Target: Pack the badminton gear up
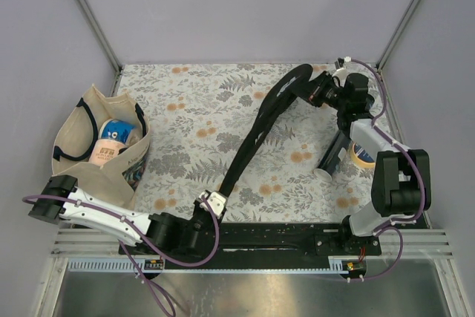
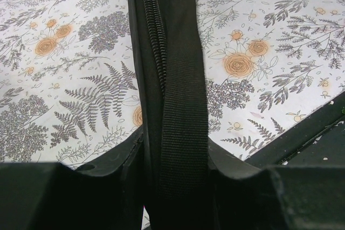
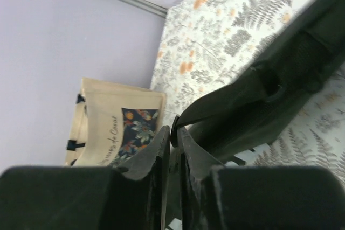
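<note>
The long black racquet cover (image 1: 252, 139) stands on edge, stretched diagonally across the floral table between my two grippers. My left gripper (image 1: 210, 202) holds its near end. In the left wrist view that gripper (image 2: 175, 160) is shut on the cover's webbing strap (image 2: 180, 79), beside the zipper (image 2: 151, 36). My right gripper (image 1: 315, 90) is at the far end. Seen from the right wrist, it (image 3: 173, 130) is pinched shut on a thin edge of the cover (image 3: 280, 95). A black tube (image 1: 332, 155) lies on the table by the right arm.
A beige tote bag (image 1: 96, 146) with dark handles stands open at the left with packages inside, and also shows in the right wrist view (image 3: 116, 127). A tape roll (image 1: 362, 154) lies next to the tube. Grey walls close the table on three sides.
</note>
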`<state>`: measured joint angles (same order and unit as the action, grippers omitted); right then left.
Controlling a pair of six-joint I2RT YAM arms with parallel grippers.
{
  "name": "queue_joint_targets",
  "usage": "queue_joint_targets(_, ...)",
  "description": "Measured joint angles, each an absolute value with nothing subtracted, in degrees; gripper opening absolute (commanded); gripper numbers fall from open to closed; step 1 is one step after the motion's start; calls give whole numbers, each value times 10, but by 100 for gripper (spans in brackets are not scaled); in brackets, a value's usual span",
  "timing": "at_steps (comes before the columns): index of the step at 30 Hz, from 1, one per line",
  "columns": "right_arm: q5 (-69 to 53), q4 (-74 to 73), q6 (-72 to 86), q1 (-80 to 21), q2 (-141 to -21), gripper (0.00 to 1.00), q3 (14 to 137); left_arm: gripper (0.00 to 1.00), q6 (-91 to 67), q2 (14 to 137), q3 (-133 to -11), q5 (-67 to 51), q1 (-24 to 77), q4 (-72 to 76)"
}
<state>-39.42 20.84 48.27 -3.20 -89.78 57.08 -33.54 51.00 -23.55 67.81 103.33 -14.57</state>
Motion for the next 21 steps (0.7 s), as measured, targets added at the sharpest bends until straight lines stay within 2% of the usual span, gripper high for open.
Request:
queue_joint_targets(5, -414, 307, 571, -32, -930, 20, 579, 0, -337, 512, -236, 677, 1033, -145)
queue_joint_targets(10, -411, 316, 599, -34, -977, 25, 588, 0, -331, 512, -237, 676, 1032, -141)
queue_joint_targets(15, -390, 291, 599, -39, -1003, 48, 616, 0, -326, 512, -237, 675, 1032, -133)
queue_joint_targets(21, -372, 228, 560, -49, -1005, 65, 683, 0, -329, 510, -237, 675, 1030, -128)
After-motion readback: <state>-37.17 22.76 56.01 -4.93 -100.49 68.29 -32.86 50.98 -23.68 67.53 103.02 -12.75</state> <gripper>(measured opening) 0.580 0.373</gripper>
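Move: My right hand has its nearly shut fingertips at the edge of the racket bag, whose upper end is centred some 5 cm ahead, 3 cm to the left and slightly lower. The racket tube lies about 6 cm back, 18 cm right and 20 cm below that hand, with the tape roll about 12 cm back and 25 cm right, just as low. From my left hand, still gripping the bag's lower end, that upper end is about 36 cm ahead, 24 cm right and 8 cm up. I loosen my right fingers from the bag's edge and open them to over half, while the hand travels about 5 cm forward and slightly left over the upper end. On the way it bobs up a couple of centimetres, dips 3 or so and rises again. My left hand stays put, keeping its grip on the lower end. ##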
